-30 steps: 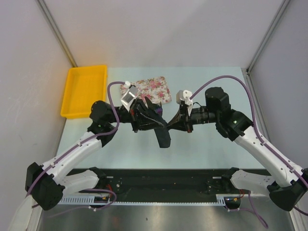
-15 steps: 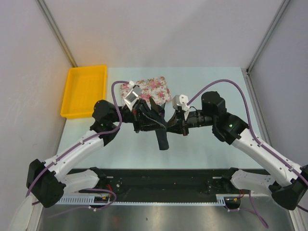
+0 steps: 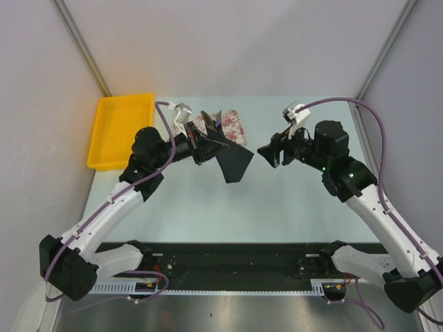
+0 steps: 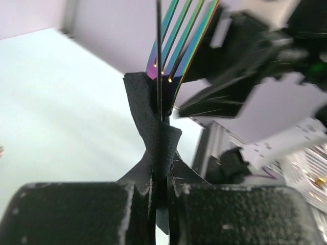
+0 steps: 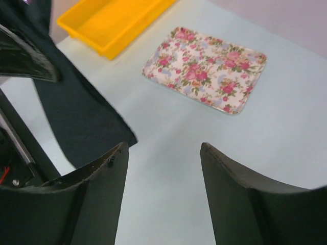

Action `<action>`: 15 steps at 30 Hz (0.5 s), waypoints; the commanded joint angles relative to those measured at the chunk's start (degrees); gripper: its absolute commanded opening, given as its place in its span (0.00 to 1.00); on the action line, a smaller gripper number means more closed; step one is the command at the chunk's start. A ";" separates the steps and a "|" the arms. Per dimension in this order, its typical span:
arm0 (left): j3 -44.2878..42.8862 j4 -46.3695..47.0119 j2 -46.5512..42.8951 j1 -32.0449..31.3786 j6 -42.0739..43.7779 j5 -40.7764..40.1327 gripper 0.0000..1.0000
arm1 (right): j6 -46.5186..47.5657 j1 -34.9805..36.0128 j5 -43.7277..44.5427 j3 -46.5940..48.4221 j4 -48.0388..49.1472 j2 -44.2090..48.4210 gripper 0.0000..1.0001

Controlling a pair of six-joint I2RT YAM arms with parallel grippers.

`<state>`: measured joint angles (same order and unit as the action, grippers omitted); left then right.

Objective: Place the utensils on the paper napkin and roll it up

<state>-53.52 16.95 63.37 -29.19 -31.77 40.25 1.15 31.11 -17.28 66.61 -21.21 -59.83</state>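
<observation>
My left gripper (image 3: 205,144) is shut on the black paper napkin (image 3: 235,162) and holds it off the table, with a loose flap hanging toward the middle. In the left wrist view the napkin (image 4: 153,127) is wrapped round the utensils. A fork (image 4: 176,35) with shiny rainbow-tinted tines and a thin dark blade edge (image 4: 159,56) stick out above my closed left gripper (image 4: 161,186). My right gripper (image 3: 266,155) is open and empty, just right of the napkin's flap and apart from it. Its view shows the open gripper (image 5: 163,148) over bare table, with the napkin (image 5: 76,117) at the left.
The floral tray (image 3: 232,126) lies behind the napkin, partly hidden; it is fully visible in the right wrist view (image 5: 207,69). A yellow bin (image 3: 121,130) stands at the back left, also in the right wrist view (image 5: 112,20). Grey walls enclose the table.
My right gripper let go of the napkin bundle, opened and drew back to the right. My left gripper lifted the bundle up and toward the back left, and a flap of napkin now hangs loose.
</observation>
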 commanded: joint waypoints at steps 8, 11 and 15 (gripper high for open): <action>-5.20 -1.84 0.34 0.71 -0.20 -10.55 0.00 | -9.14 2.63 -6.36 2.92 6.87 1.30 0.59; -5.11 0.80 0.43 0.71 -3.11 -9.23 0.00 | -11.52 4.65 -8.47 1.16 12.04 -0.72 0.60; -5.89 1.59 0.61 0.71 -4.61 -8.70 0.00 | -10.73 7.82 -8.91 0.54 17.07 -2.92 0.61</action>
<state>-55.66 13.06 64.29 -28.73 -32.69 30.72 -8.54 36.62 -23.86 67.72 -12.75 -61.21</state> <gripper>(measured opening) 0.060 0.605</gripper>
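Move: The black napkin's loose flap, hanging from the left fingers, lies about 9 cm to the right hand's left, roughly 1 cm ahead and 4 cm lower. From that hand the pinched napkin roll is some 12 cm left, 5 cm ahead and 2 cm higher, while the floral mat lies on the table about 25 cm ahead, 18 cm left and 28 cm down. From the left hand, the flap is about 4 cm back, 3 cm right and 6 cm below. The left fingers keep the napkin roll pinched, carrying it about 3 cm forward with a slight counter-clockwise turn. The right hand, empty and still open, first rises nearly 5 cm, then swings some 5 cm left towards the loose flap, easing back about 3 cm and beginning to sink, while rolling its left side up about 10 degrees; no touch of the flap can be seen. ##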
